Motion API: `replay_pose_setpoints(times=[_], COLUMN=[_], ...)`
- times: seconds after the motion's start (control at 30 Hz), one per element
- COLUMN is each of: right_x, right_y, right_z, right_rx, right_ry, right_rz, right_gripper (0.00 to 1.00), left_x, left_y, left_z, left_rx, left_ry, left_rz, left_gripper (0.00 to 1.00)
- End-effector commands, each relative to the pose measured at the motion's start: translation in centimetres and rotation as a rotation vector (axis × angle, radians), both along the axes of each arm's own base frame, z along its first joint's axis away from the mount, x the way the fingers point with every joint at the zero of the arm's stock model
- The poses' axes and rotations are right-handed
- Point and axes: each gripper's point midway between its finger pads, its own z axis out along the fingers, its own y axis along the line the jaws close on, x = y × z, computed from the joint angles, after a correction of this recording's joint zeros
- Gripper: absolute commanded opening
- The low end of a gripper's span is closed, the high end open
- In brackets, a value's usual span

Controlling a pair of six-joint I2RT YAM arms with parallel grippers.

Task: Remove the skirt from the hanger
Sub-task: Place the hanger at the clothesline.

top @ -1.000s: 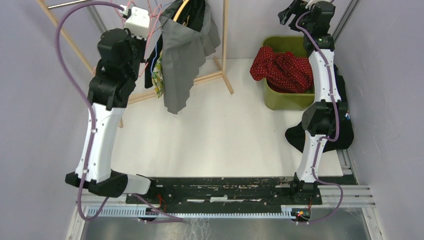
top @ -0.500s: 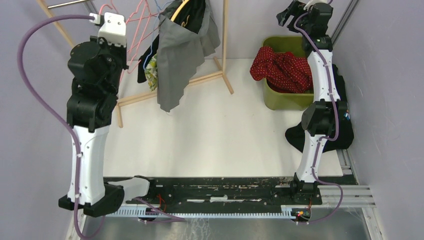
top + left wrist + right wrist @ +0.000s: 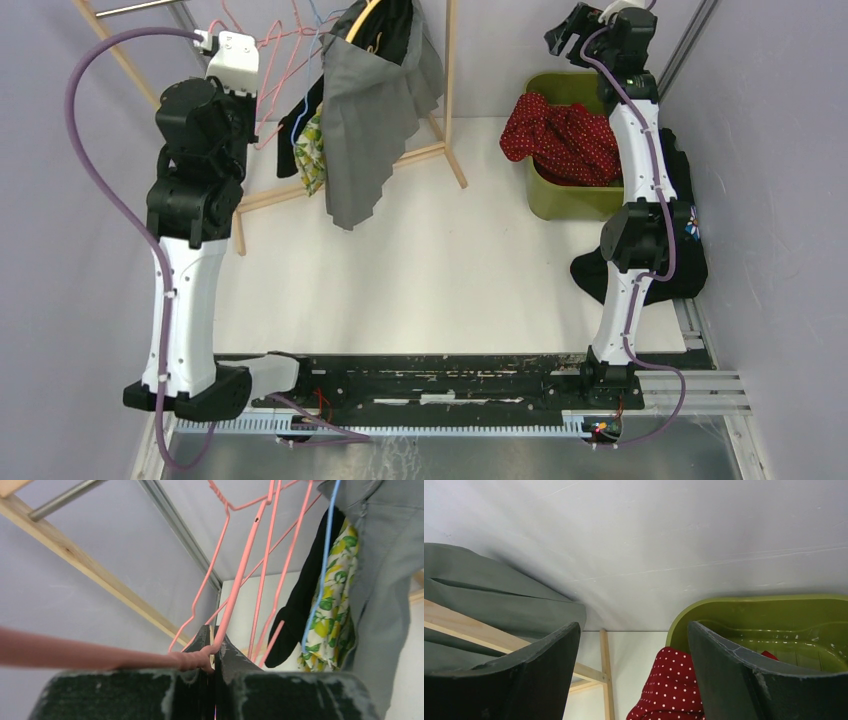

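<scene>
A red white-dotted skirt (image 3: 565, 135) (image 3: 674, 685) lies bunched in the green bin (image 3: 560, 205) at the back right. My left gripper (image 3: 258, 42) (image 3: 216, 640) is raised at the clothes rack and shut on the wire of a bare pink hanger (image 3: 285, 60) (image 3: 245, 570). No cloth hangs from that hanger. My right gripper (image 3: 565, 30) (image 3: 633, 627) is held high near the back wall, above the bin's left rim (image 3: 749, 610). It stands open with nothing between its fingers.
A grey garment (image 3: 365, 110) (image 3: 390, 580), a lemon-print one (image 3: 312, 150) (image 3: 332, 605) and a black one (image 3: 300, 610) hang on the wooden rack (image 3: 400, 158), beside more pink hangers and a blue hanger (image 3: 322, 570). Dark cloth (image 3: 690, 270) lies behind the right arm.
My left arm swung left with the pink hanger, then came back slightly right. The hanging garments swayed. The right gripper drifted a little left and stayed open.
</scene>
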Motion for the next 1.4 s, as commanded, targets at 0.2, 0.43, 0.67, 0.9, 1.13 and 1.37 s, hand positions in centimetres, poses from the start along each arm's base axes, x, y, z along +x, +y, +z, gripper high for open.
replay_pose_setpoints(times=[0.2, 0.43, 0.67, 0.9, 1.13, 1.37], right_x=[-1.2, -0.8, -0.3, 0.0, 0.6, 1.2], right_y=[0.1, 0.0, -0.3, -0.6, -0.7, -0.7], right_z=[4.4, 3.8, 3.0, 2.5, 2.2, 1.4], right_rx=[-0.018, -0.021, -0.026, -0.024, -0.013, -0.003], right_ry=[-0.111, -0.101, -0.09, -0.084, -0.088, -0.079], right_rz=[0.008, 0.003, -0.003, -0.007, -0.009, -0.013], right_gripper=[0.84, 0.84, 0.84, 0.84, 0.84, 0.83], left_x=[5.1, 9.4, 13.5, 15.8, 16.6, 17.5], left_y=[1.6, -0.3, -1.0, -0.4, 0.1, -0.3], left_z=[1.2, 4.5, 5.1, 4.2, 4.9, 4.8], left_rx=[0.028, 0.017, -0.019, -0.063, -0.077, -0.104], left_ry=[-0.054, -0.141, -0.185, -0.19, -0.234, -0.253], left_rz=[0.014, -0.094, -0.137, -0.153, -0.152, -0.179], left_gripper=[0.03, 0.03, 0.03, 0.03, 0.03, 0.03])
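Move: The left gripper holds the empty pink hanger by its neck. The metal clothesline is some 22 cm straight ahead and about 6 cm higher. Another empty pink hanger hangs there about 24 cm ahead, 2 cm to the left and a little lower than the hand; the blue hanger is about 26 cm ahead and 13 cm right, and the grey skirt 26 cm ahead and 25 cm right. From the idle right hand, that stretch of line lies roughly 58 cm left, 10 cm back and 18 cm above. Bring the left gripper about 17 cm forward to the clothesline, keeping the fingers shut on the hanger's neck. Dip some 2.5 cm at first, then climb back to about the starting height while turning the hand slightly clockwise and tipping the fingertips up about 5 degrees; slow down close to the rod. ##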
